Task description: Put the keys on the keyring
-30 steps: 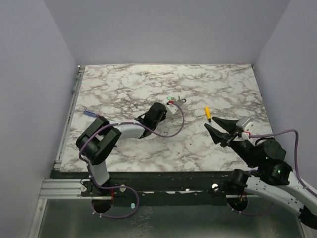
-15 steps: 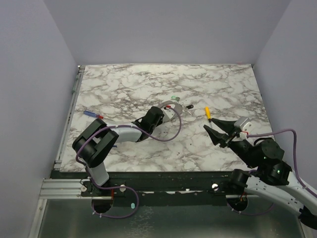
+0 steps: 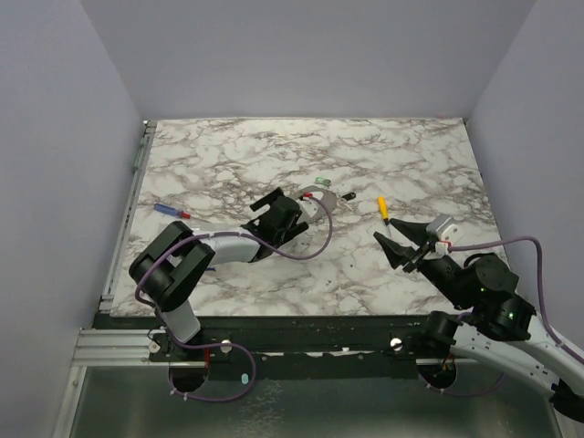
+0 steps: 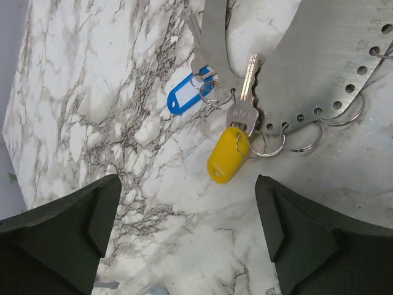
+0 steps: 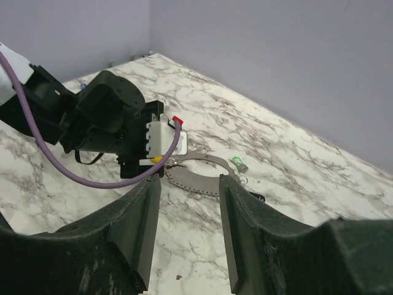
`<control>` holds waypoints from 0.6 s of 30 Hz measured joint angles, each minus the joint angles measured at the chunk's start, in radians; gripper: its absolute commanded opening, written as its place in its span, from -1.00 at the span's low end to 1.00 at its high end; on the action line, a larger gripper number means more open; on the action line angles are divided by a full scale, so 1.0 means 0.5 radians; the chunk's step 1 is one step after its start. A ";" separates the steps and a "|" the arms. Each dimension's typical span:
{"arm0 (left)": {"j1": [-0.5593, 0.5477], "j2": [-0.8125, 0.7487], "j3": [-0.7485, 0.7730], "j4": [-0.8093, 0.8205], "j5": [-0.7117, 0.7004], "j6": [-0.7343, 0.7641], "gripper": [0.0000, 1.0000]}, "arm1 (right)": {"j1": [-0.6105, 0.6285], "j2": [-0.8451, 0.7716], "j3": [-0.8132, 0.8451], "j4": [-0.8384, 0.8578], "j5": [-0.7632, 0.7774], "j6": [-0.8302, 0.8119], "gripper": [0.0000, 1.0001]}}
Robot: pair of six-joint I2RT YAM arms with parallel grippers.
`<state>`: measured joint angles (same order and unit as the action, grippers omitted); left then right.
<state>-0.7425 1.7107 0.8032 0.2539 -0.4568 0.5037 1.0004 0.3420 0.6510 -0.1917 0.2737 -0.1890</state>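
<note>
The keyring is a flat silver crescent with numbered holes and small split rings, lying on the marble. A blue-headed key and a yellow-headed key hang from its rings. My left gripper stands wide open just short of them, holding nothing. From above, the left gripper sits left of the keyring. Loose on the table lie a green key, a black key and an orange screwdriver. My right gripper hovers near the orange screwdriver, open and empty.
A slim blue-and-red stick lies near the table's left edge. The left arm's purple cable loops over the marble below the keyring. Grey walls close in the table on three sides.
The left gripper has opened wide and drawn back to the left, leaving the keyring on the table. The right gripper has barely moved.
</note>
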 measured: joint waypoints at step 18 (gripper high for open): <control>-0.045 -0.868 0.149 -0.439 -0.160 -0.246 0.98 | 0.000 0.446 -0.028 0.243 0.114 0.011 1.00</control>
<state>-0.7650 1.2766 0.8776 0.0345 -0.5369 0.3809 1.0004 0.5652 0.6369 -0.0700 0.3309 -0.1833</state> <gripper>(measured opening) 0.988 0.947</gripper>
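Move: The keyring, with its keys on it, lies on the table just off the left fingers, its middle about 3 cm ahead, 6 cm to the right and 4 cm below that hand. The yellow tag is some 2 cm straight ahead of the hand, the blue tag about 5 cm straight ahead, the green tag roughly 9 cm ahead and 8 cm right. From the right hand the keyring lies about 23 cm ahead, 10 cm left and 30 cm below. The keyring is left lying on the table as the left hand, its fingers already wide open, climbs about 16 cm away from it, slowly at first and then fast, easing back a little; its fingers tip up and its left side dips some 15 degrees. The right hand comes about 3 cm each forward, left and down towards the keyring, opening its fingers from half to nearly full. ##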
